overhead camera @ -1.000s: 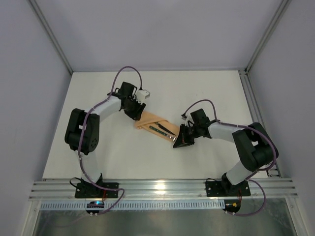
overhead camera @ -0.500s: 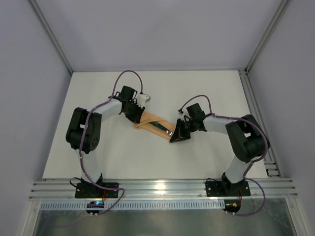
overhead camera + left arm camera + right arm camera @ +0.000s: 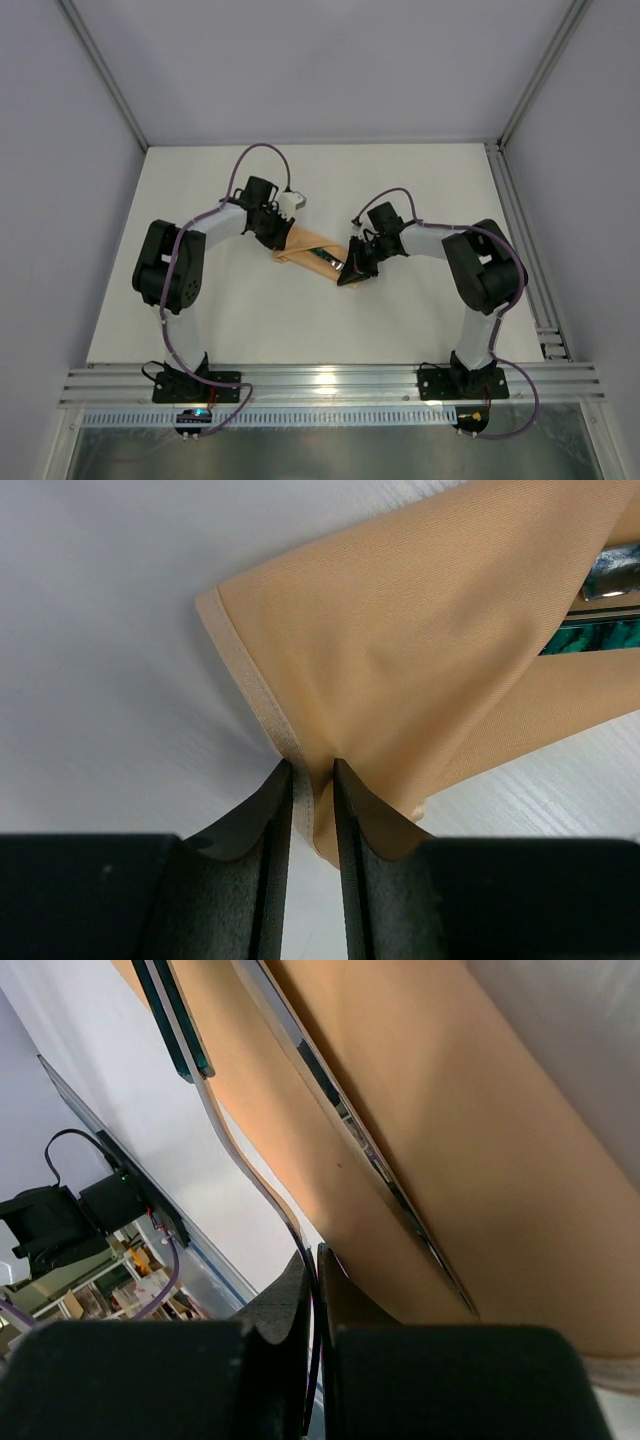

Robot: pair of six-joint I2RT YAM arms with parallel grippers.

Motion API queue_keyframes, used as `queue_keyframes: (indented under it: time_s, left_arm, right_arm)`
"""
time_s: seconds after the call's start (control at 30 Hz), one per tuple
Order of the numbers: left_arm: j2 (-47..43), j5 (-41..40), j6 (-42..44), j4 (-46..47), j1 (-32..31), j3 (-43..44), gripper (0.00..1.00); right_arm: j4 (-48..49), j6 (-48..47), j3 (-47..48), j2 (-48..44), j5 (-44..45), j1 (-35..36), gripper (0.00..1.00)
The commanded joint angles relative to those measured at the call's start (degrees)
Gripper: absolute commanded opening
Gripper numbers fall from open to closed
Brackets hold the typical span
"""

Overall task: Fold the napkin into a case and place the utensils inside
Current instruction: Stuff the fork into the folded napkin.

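The peach-orange napkin point(image 3: 303, 243) lies folded into a narrow strip at the table's middle. My left gripper point(image 3: 284, 236) is at its upper-left end; in the left wrist view the jaws point(image 3: 312, 775) are shut on the napkin's hem point(image 3: 262, 695). The utensils point(image 3: 327, 259), teal-handled with silver ends, lie along the cloth. In the left wrist view they point(image 3: 596, 632) show between two cloth layers. My right gripper point(image 3: 349, 274) is at the napkin's lower-right end, shut point(image 3: 314, 1255) on the thin curved metal end of one utensil point(image 3: 240, 1155). The other utensil's blade point(image 3: 370, 1150) rests on the napkin point(image 3: 500, 1140).
The white table point(image 3: 420, 190) is ringed by grey walls, with an aluminium rail point(image 3: 330, 385) along the near edge. The right arm's elbow point(image 3: 480, 265) juts out right of the napkin. The left arm's elbow point(image 3: 165, 265) sits at the left.
The left jaws have closed onto the napkin's hem. The right gripper has moved up and left along the table to the napkin's lower-right end, still shut on the utensil.
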Motion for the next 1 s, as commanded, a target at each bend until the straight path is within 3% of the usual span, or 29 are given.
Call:
queue_keyframes:
  time_s: [0.0,0.1,0.3,0.4,0.57,0.6,0.67,0.97]
  left_arm:
    - [-1.65,0.99,0.7,1.38,-0.07,-1.0,0.23]
    - [-1.74,1.17,0.79,1.38,-0.07,-0.91,0.23]
    - [-1.48,0.99,1.05,1.03,-0.07,-0.74,0.23]
    - [-1.56,0.99,1.23,0.94,0.01,-0.74,0.23]
    - [-1.48,1.08,1.4,0.94,0.01,-0.74,0.23]
    - [-1.39,1.08,1.49,0.85,0.01,-0.74,0.23]
    - [-1.39,0.99,1.41,0.76,-0.07,-0.74,0.23]
    - [-1.65,1.08,1.67,0.5,-0.07,-0.47,0.23]
  right_arm:
    - [-3.01,-0.22,3.1,1.43,-1.01,0.89,0.04]
    - [-3.89,-0.83,4.85,2.39,-0.58,1.42,0.04]
    - [-6.35,-1.8,7.58,4.16,2.41,1.6,0.18]
    - [-9.16,-3.47,8.72,3.63,5.74,2.04,0.3]
    - [-13.03,-5.14,9.6,-0.4,13.37,2.56,0.39]
    - [-13.82,-6.01,9.95,-1.11,14.44,2.74,0.48]
    - [-16.28,-6.98,11.18,-2.6,17.77,3.35,0.54]
    - [-25.07,-12.25,17.59,-6.65,32.28,6.25,0.57]
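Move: The right hand already pinches the fork by its tine end. The napkin's pocket mouth, where the handle goes in, lies about 7 cm ahead and 7 cm left of it, roughly 1 cm lower. The knife's middle is some 6 cm ahead and 4 cm left; the middle of the napkin's open end is about 3 cm ahead and 3 cm right. From the left hand, pinching the far corner, the mouth is about 7 cm right and 1 cm back. Still gripping the tine end, the right fingers push the fork barely 1 cm farther left into the pocket, then sink slightly, open to a bit over half and let go. The hand backs off to the right, forward and up, some 3 cm each way, while the wrist swings the fingers about 25 degrees steeper downward. The left hand stays put, its fingers keeping the napkin's corner. ##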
